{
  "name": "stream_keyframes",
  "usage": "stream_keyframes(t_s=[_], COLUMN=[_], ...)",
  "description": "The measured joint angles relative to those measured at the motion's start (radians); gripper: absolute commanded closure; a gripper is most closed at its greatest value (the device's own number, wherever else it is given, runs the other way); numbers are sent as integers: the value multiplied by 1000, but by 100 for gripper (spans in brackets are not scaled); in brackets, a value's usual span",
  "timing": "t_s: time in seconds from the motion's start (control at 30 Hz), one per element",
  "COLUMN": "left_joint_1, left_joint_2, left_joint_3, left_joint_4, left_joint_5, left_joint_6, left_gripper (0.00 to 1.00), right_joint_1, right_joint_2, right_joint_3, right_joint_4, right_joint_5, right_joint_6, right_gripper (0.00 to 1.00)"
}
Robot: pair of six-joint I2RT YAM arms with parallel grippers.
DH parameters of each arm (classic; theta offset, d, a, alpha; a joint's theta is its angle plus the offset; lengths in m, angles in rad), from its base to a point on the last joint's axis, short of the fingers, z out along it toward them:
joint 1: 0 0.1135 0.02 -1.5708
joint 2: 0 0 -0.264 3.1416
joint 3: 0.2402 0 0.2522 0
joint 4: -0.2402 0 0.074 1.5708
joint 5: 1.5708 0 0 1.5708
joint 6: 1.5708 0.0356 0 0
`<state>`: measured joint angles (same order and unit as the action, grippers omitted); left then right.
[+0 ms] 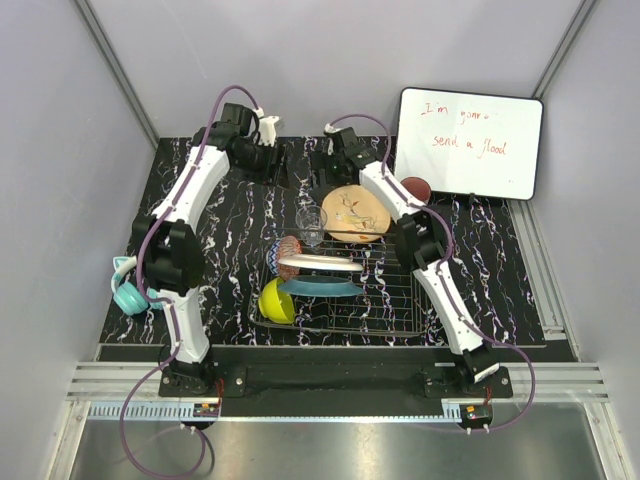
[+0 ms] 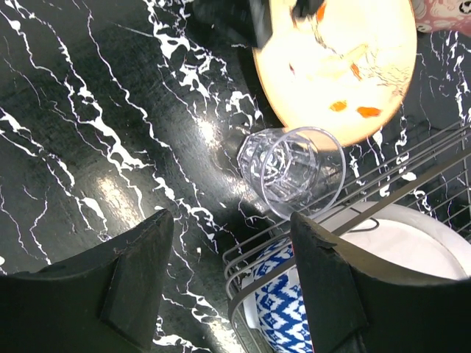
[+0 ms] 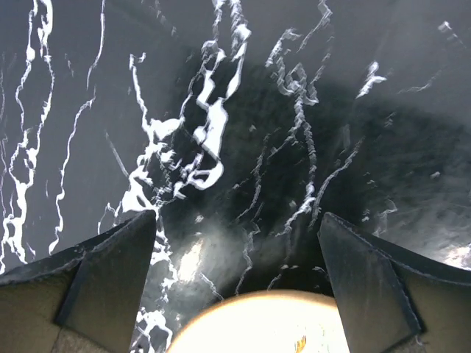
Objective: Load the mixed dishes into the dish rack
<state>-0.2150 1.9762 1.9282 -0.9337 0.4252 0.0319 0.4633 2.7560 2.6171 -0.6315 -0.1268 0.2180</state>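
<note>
The silver wire dish rack [image 1: 390, 300] holds a small patterned bowl [image 1: 289, 250], a white plate [image 1: 320, 263], a teal plate [image 1: 322, 287] and a yellow-green bowl [image 1: 275, 301]. Just behind it on the table stand a clear glass [image 1: 311, 222] and an orange plate [image 1: 355, 212], with a reddish-brown cup [image 1: 415, 187] to their right. My left gripper [image 1: 272, 165] hangs open over the far table. In its wrist view the glass [image 2: 291, 170] lies beyond the fingers. My right gripper [image 1: 326, 168] is open behind the orange plate [image 3: 257, 327], holding nothing.
A white board [image 1: 470, 143] with red writing leans at the back right. A teal object [image 1: 130, 292] lies at the table's left edge beside the left arm. Grey walls enclose the black marbled table [image 1: 500, 260].
</note>
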Motion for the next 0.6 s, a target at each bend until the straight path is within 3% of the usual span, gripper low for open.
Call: stream_keyframes(t_s=[0.27, 0.6], left_joint_1=[0, 0], left_joint_2=[23, 29], left_joint_3=[0, 0], left_joint_4=[11, 11], left_joint_5=[5, 8], left_joint_6=[-5, -5], left_gripper=[32, 33], right_joint_1=[-15, -79], right_joint_2=[-30, -245], right_joint_3=[-29, -245], right_joint_4=[-54, -89], right_joint_5=[47, 195], right_joint_6=[-27, -97], right_gripper=[0, 0])
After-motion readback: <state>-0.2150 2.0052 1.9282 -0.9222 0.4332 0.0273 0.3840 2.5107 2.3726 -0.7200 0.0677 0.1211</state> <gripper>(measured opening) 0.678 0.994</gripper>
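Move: From the right hand, the orange plate's middle lies about 13 cm back and 9 cm to the right, a couple of cm lower. The glass stands some 16 cm back and 2 cm to the left of this hand; the red mug is roughly 23 cm to the right and 9 cm back, both near its height. From the left hand, the plate is about 19 cm to the right, level with it fore and aft, and some 17 cm below. Swing the wide-open right gripper about 10 cm to the right, past the far side of the orange plate, so it ends nearly straight beyond the plate's middle. Stay low at first, then lift some 4 cm in the second half, rolling the hand's left side down by about 15 degrees and turning it slightly clockwise. Keep the fingers open and empty. ##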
